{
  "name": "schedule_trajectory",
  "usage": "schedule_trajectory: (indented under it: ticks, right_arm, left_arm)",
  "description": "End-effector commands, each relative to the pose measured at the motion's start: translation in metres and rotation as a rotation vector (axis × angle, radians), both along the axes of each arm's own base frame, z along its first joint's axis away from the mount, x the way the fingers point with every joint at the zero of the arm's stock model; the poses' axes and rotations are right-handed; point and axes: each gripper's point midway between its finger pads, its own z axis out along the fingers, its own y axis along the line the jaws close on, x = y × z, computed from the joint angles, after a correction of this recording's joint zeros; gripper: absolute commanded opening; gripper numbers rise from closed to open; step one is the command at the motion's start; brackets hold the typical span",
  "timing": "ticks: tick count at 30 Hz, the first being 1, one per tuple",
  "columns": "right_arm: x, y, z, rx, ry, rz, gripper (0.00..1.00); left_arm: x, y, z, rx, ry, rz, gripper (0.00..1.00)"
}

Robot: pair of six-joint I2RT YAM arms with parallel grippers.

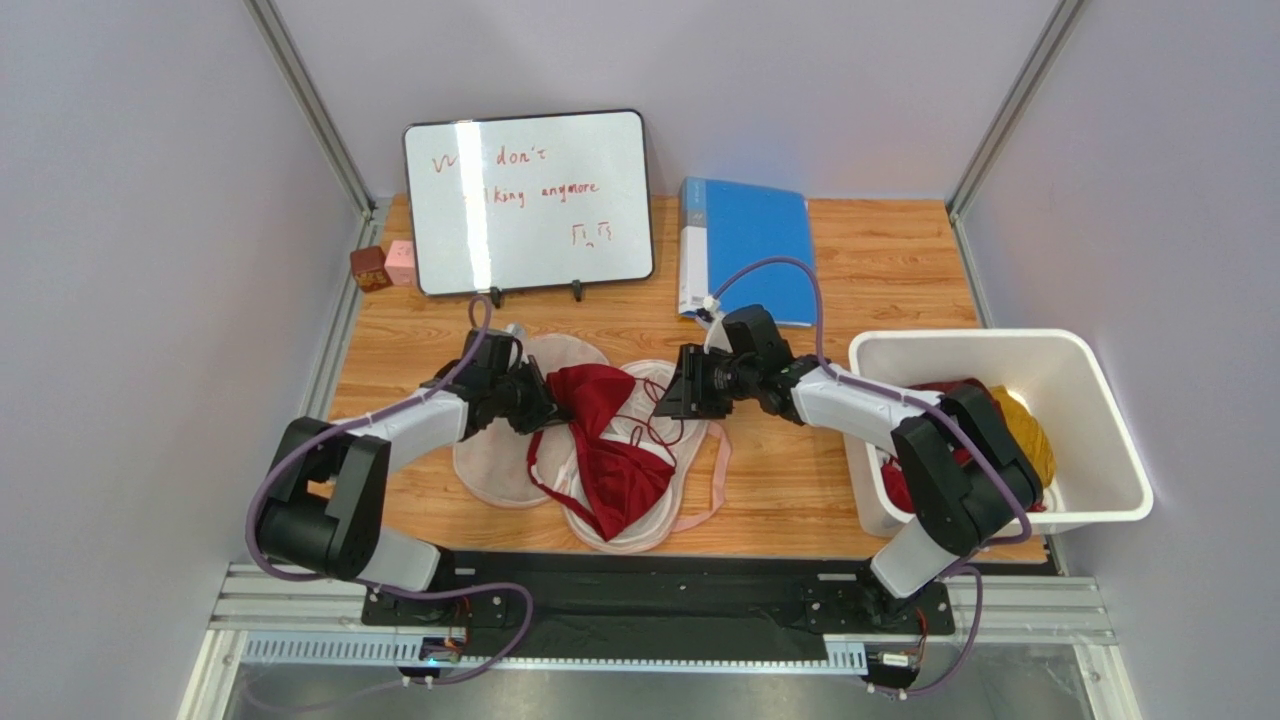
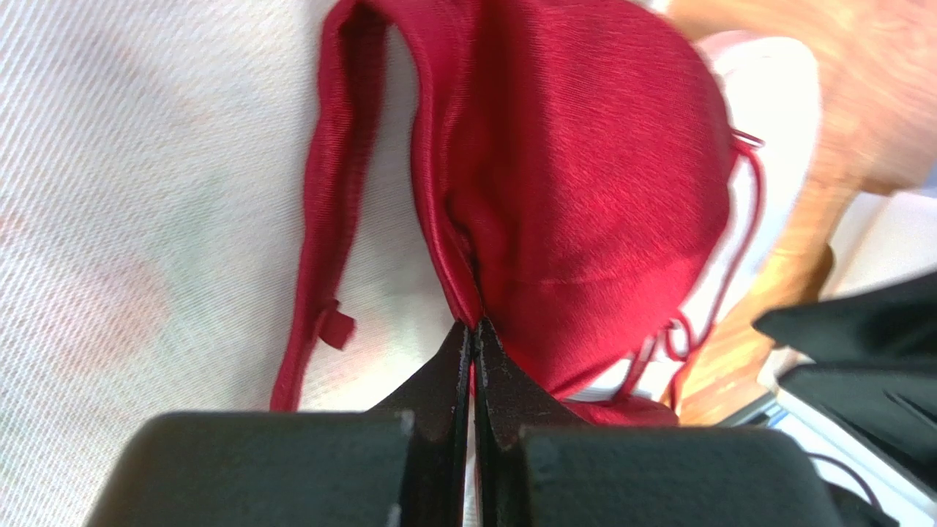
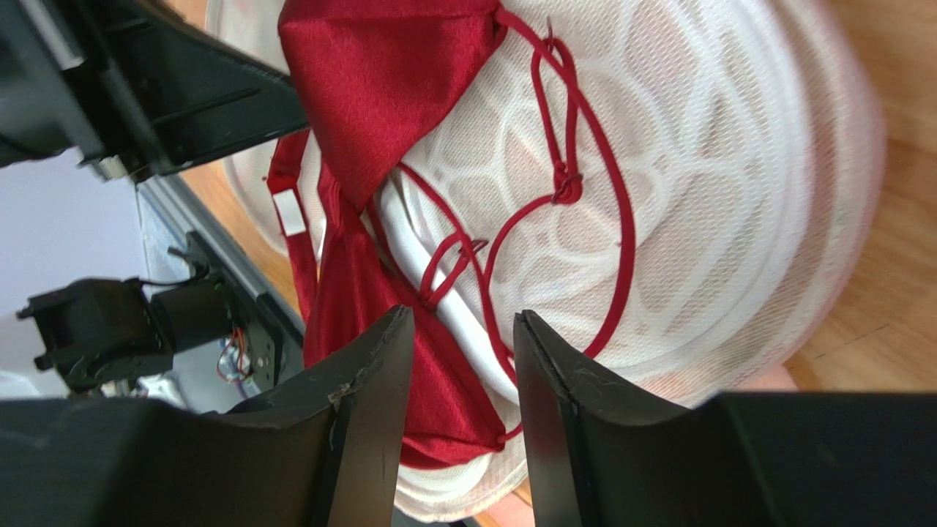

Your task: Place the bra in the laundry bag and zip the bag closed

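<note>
The dark red bra (image 1: 609, 450) lies spread across the opened laundry bag (image 1: 504, 477), a pale pouch with a mesh lining, at the table's middle. My left gripper (image 1: 538, 398) is at the bra's upper left. In the left wrist view it (image 2: 475, 324) is shut on a fold of the bra's (image 2: 583, 187) cup edge, over the bag's lining (image 2: 143, 198). My right gripper (image 1: 672, 393) hovers at the bag's upper right. Its jaws (image 3: 462, 324) stand apart, with the bra (image 3: 374, 77), its thin straps and the bag (image 3: 715, 198) showing beyond them.
A white bin (image 1: 1104, 435) with red and yellow clothes (image 1: 1022, 428) stands at the right edge. At the back are a whiteboard (image 1: 526, 200), a blue folder (image 1: 747, 248) and two small blocks (image 1: 383, 266). Grey walls enclose the table.
</note>
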Motion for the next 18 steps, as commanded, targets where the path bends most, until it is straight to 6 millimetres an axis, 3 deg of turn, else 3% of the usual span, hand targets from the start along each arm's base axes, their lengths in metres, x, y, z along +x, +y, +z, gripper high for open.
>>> schedule_trajectory:
  ticks: [1, 6, 11, 16, 18]
  right_arm:
    - [0.017, -0.008, -0.004, -0.073, -0.022, -0.078, 0.45]
    - [0.029, -0.024, -0.015, -0.129, -0.021, -0.178, 0.43]
    - [0.032, -0.011, -0.002, -0.023, -0.048, -0.127, 0.45]
    - [0.033, 0.017, 0.035, 0.174, -0.129, -0.027, 0.75]
    - [0.033, 0.032, 0.044, 0.233, -0.13, 0.052, 0.77]
  left_arm:
    - [0.021, -0.011, 0.051, -0.045, -0.194, -0.089, 0.0]
    - [0.01, -0.017, 0.095, -0.093, -0.324, -0.173, 0.0]
    - [-0.004, -0.03, 0.111, -0.18, -0.345, -0.264, 0.0]
    - [-0.011, -0.037, 0.11, -0.215, -0.331, -0.332, 0.0]
    - [-0.012, -0.04, 0.112, -0.226, -0.332, -0.345, 0.0]
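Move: The left hand has the bra pinched at the near-left edge of its far cup, whose middle lies some 2 cm ahead and 3 cm right. The middle of the laundry bag's right half lies about 9 cm right, 4 cm back and 2 cm below; the bra's near cup is roughly 7 cm right and 7 cm back. For the right hand, that far cup is about 8 cm left, 2 cm ahead and 4 cm below, and the red cords lie almost underneath, some 5 cm down. Keeping its shut pinch on the far cup's edge, the left hand lifts quickly by some 9 cm off the bag's mesh and works about 3 cm to the right towards the bag's right half, its fingers tipping up and swinging clockwise by about 15 degrees each. The half-open right hand edges forward a couple of centimetres over the cords, dipping and drawing right before coming back up and left, and spreads its fingers wider near the end. ##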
